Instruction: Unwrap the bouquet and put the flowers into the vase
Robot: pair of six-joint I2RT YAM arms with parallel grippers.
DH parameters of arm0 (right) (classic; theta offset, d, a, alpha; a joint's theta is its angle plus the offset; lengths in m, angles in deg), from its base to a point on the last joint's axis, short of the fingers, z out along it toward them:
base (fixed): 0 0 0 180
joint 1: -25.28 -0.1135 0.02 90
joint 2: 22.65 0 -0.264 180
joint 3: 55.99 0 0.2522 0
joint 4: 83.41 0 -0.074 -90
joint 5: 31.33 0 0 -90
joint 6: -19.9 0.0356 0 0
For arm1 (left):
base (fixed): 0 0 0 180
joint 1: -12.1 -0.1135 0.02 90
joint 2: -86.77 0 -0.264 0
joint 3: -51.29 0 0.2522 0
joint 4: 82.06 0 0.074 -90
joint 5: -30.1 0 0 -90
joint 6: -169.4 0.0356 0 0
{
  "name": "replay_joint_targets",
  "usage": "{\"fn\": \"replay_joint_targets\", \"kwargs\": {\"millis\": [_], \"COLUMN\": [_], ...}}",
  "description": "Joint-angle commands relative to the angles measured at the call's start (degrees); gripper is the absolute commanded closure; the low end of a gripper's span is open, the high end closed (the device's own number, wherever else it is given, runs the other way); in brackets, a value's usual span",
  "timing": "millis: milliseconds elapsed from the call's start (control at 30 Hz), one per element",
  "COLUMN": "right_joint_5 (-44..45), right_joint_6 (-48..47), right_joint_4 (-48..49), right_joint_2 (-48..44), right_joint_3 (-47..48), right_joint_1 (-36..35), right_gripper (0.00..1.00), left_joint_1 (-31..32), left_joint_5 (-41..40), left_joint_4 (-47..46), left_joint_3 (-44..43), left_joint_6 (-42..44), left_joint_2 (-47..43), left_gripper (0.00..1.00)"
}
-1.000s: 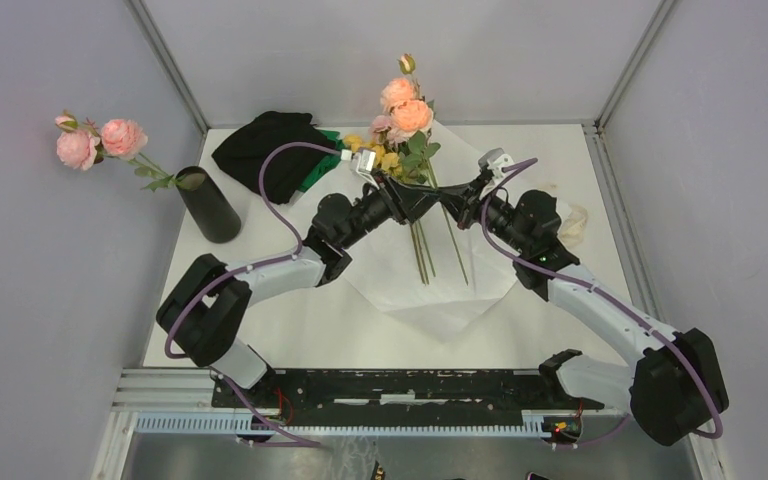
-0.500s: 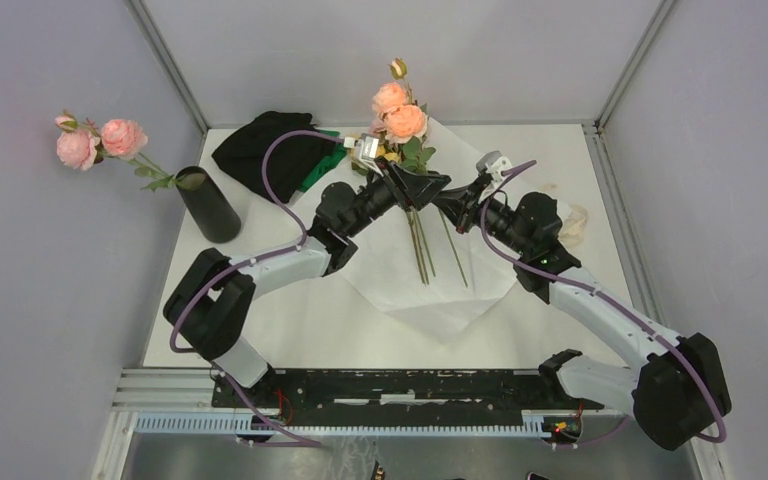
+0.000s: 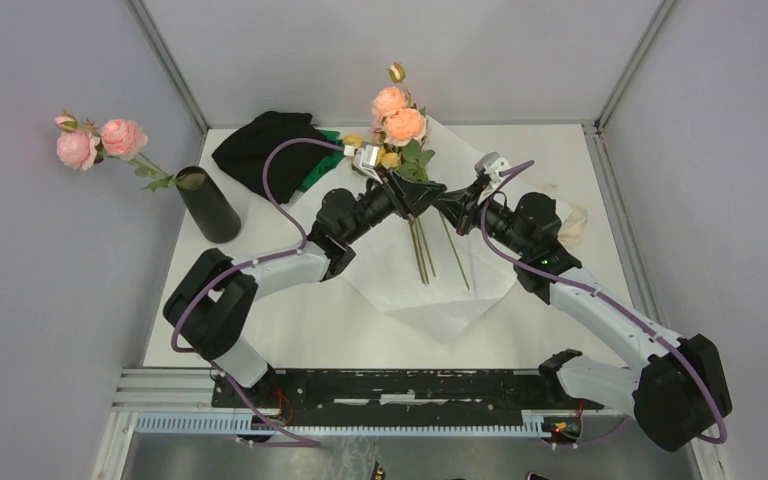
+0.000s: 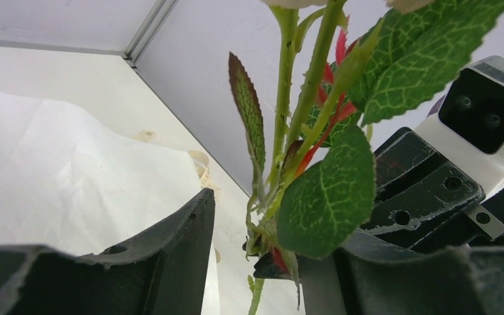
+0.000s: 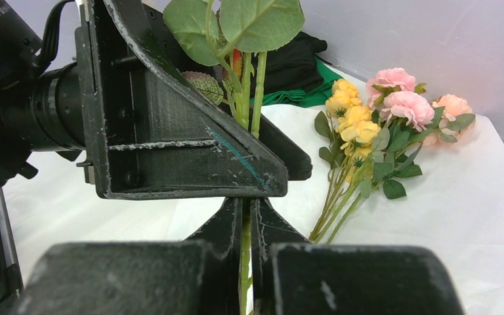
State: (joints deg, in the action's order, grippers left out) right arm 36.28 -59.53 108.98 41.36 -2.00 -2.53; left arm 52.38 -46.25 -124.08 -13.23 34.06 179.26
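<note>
My right gripper [image 5: 249, 216] [image 3: 452, 207] is shut on the thin green stem [image 5: 245, 249] of one stem of flowers, which stands upright with peach roses [image 3: 397, 112] at its top. My left gripper [image 4: 272, 256] [image 3: 415, 190] is open around that same stem [image 4: 282, 138], just above the right gripper; the stem sits close to its right finger [image 4: 380, 269]. The other flowers [image 5: 367, 125], yellow and pink, lie on the unfolded white paper [image 3: 440, 290]. The black vase [image 3: 208, 205] stands at the table's left and holds a separate stem of pink roses [image 3: 95, 140].
A black-and-green cloth heap [image 3: 275, 150] lies at the back left, between the vase and the paper. The cream lace ribbon [image 3: 570, 220] sits at the right edge, behind my right arm. Grey walls close in the table on three sides.
The raised stem with its peach roses has moved slightly left, and the left gripper has barely moved. The right gripper has stayed shut on the stem.
</note>
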Motion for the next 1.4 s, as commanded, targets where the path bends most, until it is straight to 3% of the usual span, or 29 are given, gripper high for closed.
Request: {"fn": "replay_joint_targets", "kwargs": {"millis": [0, 100, 167, 233, 300, 633, 667, 733, 800, 867, 1033, 1167, 1367], "right_joint_5": [0.80, 1.01, 1.03, 0.90, 0.51, 1.84, 1.83, 2.18, 3.98, 5.95, 11.77, 16.11, 15.78], "right_joint_6": [-0.98, -1.14, -1.23, -1.16, -0.92, -2.05, -1.91, -1.56, -0.75, -0.46, -1.42, -0.50, -0.65], "right_joint_4": [2.25, 2.03, 1.92, 1.97, 2.13, 2.05, 2.17, 2.36, 2.89, 3.92, 2.16, 4.59, 3.65], "right_joint_2": [-0.90, -0.60, -0.30, -0.11, -0.02, -0.29, -0.29, -0.50, -1.47, -3.77, -9.41, -14.71, -13.90], "right_joint_3": [1.30, 1.80, 2.02, 2.15, 2.15, 1.56, 1.65, 1.62, 0.91, -0.65, -3.19, -7.19, -8.55], "right_joint_1": [-0.09, -0.11, -0.13, -0.13, -0.13, -0.07, -0.11, -0.12, -0.13, -0.09, -0.12, -0.09, -0.13], "right_gripper": [1.00, 1.00, 1.00, 1.00, 1.00, 0.99, 0.91, 0.62, 0.39, 0.25, 0.20, 0.20, 0.21], "left_joint_1": [0.10, 0.08, 0.10, 0.07, 0.09, 0.16, 0.16, 0.16, 0.14, 0.21, 0.15, 0.12, 0.08], "left_joint_5": [-0.54, -0.62, -0.80, -1.09, -1.87, -5.12, -5.98, -7.32, -9.02, -10.86, -18.37, -29.46, -44.77], "left_joint_4": [-1.35, -1.01, -1.02, -0.76, 0.64, 12.53, 14.24, 17.04, 19.74, 22.62, 30.16, 36.27, 42.52], "left_joint_3": [1.52, 2.10, 2.60, 2.77, 2.44, -1.85, -2.42, -3.32, -4.27, -5.20, -7.06, -8.62, -14.65], "left_joint_6": [0.22, 0.58, 0.67, 0.74, 1.12, 6.54, 7.93, 10.00, 12.10, 14.30, 21.94, 28.23, 41.58], "left_joint_2": [-3.29, -3.85, -4.16, -4.26, -4.19, -6.42, -6.92, -7.73, -8.16, -8.71, -12.11, -16.72, -19.80], "left_gripper": [0.49, 0.58, 0.69, 0.92, 0.98, 0.98, 0.98, 0.98, 0.98, 0.98, 0.98, 0.98, 0.98]}}
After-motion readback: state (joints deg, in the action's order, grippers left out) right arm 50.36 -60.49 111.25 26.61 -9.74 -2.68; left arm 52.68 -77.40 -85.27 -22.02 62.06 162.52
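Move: The peach rose's upright stem stands practically at the left hand's point, between its open pads, and still in the right hand's shut pads just below. From the left hand, the vase is roughly 45 cm left, 3 cm ahead and 17 cm below. The loose bouquet lies about 8 cm ahead, 4 cm left and 27 cm below, the black cloth some 37 cm left, 18 cm ahead and 27 cm below. Close the left gripper on the rose stem while the right still pinches it. Once both hold, open the right wide and draw it off some 5 cm to the right and 3 cm up. Then carry the rose left about 10 cm towards the vase, somewhat forward, rising late, the left wrist rolling left side up and swinging counter-clockwise, some 30 degrees each. ##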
